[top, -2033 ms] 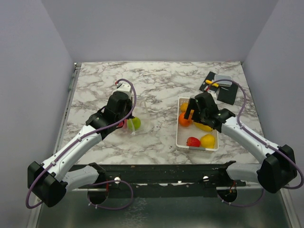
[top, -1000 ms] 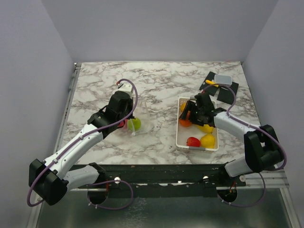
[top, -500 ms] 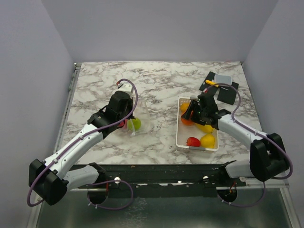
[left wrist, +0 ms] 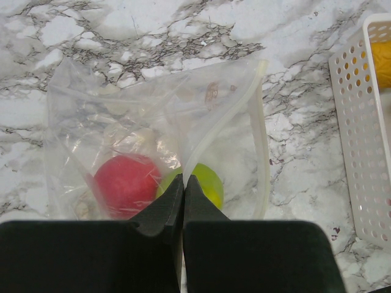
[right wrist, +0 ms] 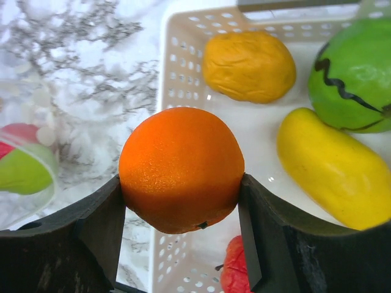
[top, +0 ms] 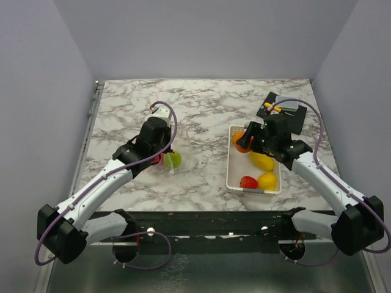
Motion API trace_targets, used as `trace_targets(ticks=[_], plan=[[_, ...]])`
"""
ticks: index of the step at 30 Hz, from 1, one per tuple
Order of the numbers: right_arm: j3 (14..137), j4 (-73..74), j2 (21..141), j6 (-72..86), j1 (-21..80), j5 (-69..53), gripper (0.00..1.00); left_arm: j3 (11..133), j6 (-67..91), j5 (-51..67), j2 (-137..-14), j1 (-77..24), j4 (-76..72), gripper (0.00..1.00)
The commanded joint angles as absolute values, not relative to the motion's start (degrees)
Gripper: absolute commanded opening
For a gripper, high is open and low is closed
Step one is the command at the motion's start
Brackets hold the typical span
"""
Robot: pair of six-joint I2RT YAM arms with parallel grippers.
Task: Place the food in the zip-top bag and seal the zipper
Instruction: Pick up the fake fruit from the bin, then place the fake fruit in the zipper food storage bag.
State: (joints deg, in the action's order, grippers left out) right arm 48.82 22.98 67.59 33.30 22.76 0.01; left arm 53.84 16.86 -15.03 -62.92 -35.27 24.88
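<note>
The clear zip-top bag [left wrist: 122, 116] lies on the marble at left, with a red fruit [left wrist: 125, 183] and a green fruit [left wrist: 208, 180] inside. My left gripper [left wrist: 183, 183] is shut on the bag's mouth edge, where the pale zipper [left wrist: 226, 113] runs into the jaws. My right gripper [right wrist: 181, 183] is shut on an orange fruit [right wrist: 181, 168] and holds it above the left rim of the white basket [right wrist: 183, 55]. In the basket lie a yellow-orange piece [right wrist: 248, 65], a green one [right wrist: 351, 82], a long yellow one [right wrist: 333, 165] and a red one [right wrist: 235, 271].
In the top view, the white basket [top: 231, 177] sits right of centre and the bag [top: 177, 160] about a hand's width to its left. Black pads with a grey object [top: 287, 105] lie at the back right. Grey walls enclose the table.
My right gripper closed on the orange fruit in the basket and lifted it up, clear of the other pieces. The left arm and the bag have not moved.
</note>
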Motion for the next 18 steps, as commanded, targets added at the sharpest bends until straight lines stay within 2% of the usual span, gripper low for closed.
trace_targets(ticks=[1, 7, 18], plan=[[53.0, 26.5, 65.8, 31.5, 25.8, -1.9, 0.27, 53.3, 16.5, -15.5, -62.8, -35.2, 24.3, 0.0], [57.7, 27.4, 67.4, 32.3, 33.9, 2.5, 0.27, 53.3, 16.4, -15.4, -62.8, -35.3, 24.4, 0.0], [69.9, 28.0, 79.1, 32.5, 47.0, 9.8, 0.28, 53.3, 16.5, -15.6, -62.4, -35.3, 24.4, 0.0]])
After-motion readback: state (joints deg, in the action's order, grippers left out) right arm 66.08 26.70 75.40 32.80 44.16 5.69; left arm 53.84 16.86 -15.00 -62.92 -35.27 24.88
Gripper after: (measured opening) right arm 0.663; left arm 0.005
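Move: The orange is already in the right fingers; the bag's mouth, where it is being taken, lies about 24 cm to the left, level fore-and-aft and some 8 cm below. The bin's left wall is roughly 4 cm left, the yellow-orange fruit 10 cm ahead, and the green pear in the bag 28 cm left and 2 cm back. From the left hand the mouth is about 5 cm ahead, 4 cm right and 10 cm lower. The orange, still pinched between the right fingers, goes up and left over the bin's left wall towards the bag's mouth, some 12 cm left and 7 cm higher, rising first and then mostly sideways as the hand swings about 15 degrees counter-clockwise. The left hand stays still and keeps its pinch on the bag's rim. ##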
